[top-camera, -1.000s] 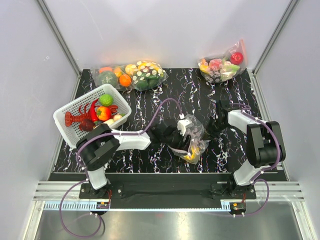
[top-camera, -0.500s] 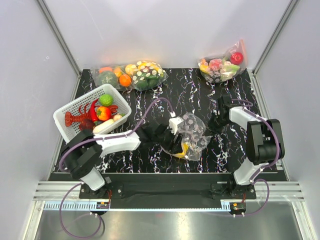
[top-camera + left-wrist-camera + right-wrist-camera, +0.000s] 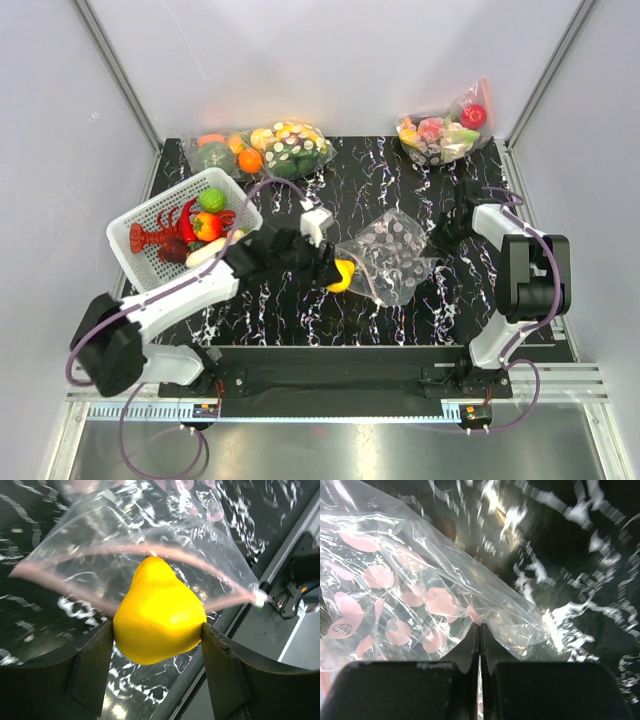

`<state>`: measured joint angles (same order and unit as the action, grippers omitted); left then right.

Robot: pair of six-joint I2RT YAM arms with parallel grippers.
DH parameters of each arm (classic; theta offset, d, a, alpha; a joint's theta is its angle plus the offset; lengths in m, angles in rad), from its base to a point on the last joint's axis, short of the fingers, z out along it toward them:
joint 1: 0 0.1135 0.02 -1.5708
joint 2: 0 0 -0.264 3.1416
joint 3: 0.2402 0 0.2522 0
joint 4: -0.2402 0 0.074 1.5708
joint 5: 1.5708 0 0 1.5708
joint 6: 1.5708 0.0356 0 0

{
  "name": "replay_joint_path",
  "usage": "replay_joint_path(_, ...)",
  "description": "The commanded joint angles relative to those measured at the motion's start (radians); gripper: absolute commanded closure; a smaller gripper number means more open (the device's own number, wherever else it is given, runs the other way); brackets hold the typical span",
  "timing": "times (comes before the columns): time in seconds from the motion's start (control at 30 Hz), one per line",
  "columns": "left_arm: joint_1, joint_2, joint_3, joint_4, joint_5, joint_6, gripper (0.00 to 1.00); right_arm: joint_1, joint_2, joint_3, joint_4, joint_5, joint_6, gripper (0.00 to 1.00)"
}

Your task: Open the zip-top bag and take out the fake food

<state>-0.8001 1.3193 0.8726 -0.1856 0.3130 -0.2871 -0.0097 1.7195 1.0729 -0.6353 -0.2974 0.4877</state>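
Observation:
My left gripper (image 3: 338, 276) is shut on a yellow lemon-like piece of fake food (image 3: 342, 274), held just outside the mouth of the zip-top bag (image 3: 392, 258). In the left wrist view the yellow fruit (image 3: 159, 612) sits squeezed between both fingers (image 3: 92, 665), with the open pinkish zip strip (image 3: 100, 554) arching behind it. The clear dotted bag is stretched between the two arms. My right gripper (image 3: 441, 240) is shut on the bag's far edge. In the right wrist view its jaws (image 3: 480, 628) pinch the dotted plastic (image 3: 410, 580).
A white basket (image 3: 150, 206) at the left holds a red lobster (image 3: 160, 238), a green fruit (image 3: 211, 199) and a tomato. At the back lie a bulging dotted bag with oranges and greens (image 3: 285, 148) and one with a red apple (image 3: 445, 130).
My left gripper has drawn back to the left with the yellow fruit, out of the bag's mouth. The bag has been pulled flatter and farther back; my right gripper shifted back and right.

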Motion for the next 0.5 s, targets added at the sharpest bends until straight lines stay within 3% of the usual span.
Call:
replay_joint_path(0.0, 0.081, -0.127, 0.003, -0.078, -0.025, -0.006, 0.61, -0.032, 0.023, 0.070, -0.004, 0.037, -0.038, 1.00)
replay_joint_path(0.13, 0.191, -0.222, 0.046, -0.199, -0.077, 0.008, 0.61, -0.050, 0.029, 0.110, -0.015, 0.058, -0.054, 1.00)
replay_joint_path(0.33, 0.450, -0.290, 0.163, -0.417, -0.205, 0.040, 0.57, -0.055, -0.011, 0.196, -0.063, 0.086, -0.072, 1.00)
replay_joint_path(0.43, 0.670, -0.275, 0.199, -0.474, -0.233, 0.071, 0.55, -0.055, -0.012, 0.216, -0.081, 0.087, -0.087, 0.99)
replay_joint_path(0.47, 0.726, -0.264, 0.206, -0.494, -0.227, 0.074, 0.55, -0.055, -0.014, 0.216, -0.084, 0.084, -0.092, 0.94)
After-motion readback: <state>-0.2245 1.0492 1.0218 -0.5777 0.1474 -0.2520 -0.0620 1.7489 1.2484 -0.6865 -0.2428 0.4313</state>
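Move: The white basket, where the yellow pear is headed, has its middle about 34 cm to the left gripper's left, 12 cm ahead and 11 cm below. In it, the orange pepper lies some 28 cm left and 13 ahead of that gripper, the pale squash about 28 left and 8 ahead. The emptied zip-top bag's middle is roughly 11 cm right and 7 ahead of it; from the right gripper, which pinches its corner, 13 cm left and 4 back. Swing the left gripper fast to the left towards the basket, about 20 cm, going forward and up some 8 cm each, and turn it about 40 degrees counter-clockwise while keeping the pear pinched. Meanwhile draw the right gripper about 5 cm forward and to the right, lifting a little late on, still pinching the bag's corner. ##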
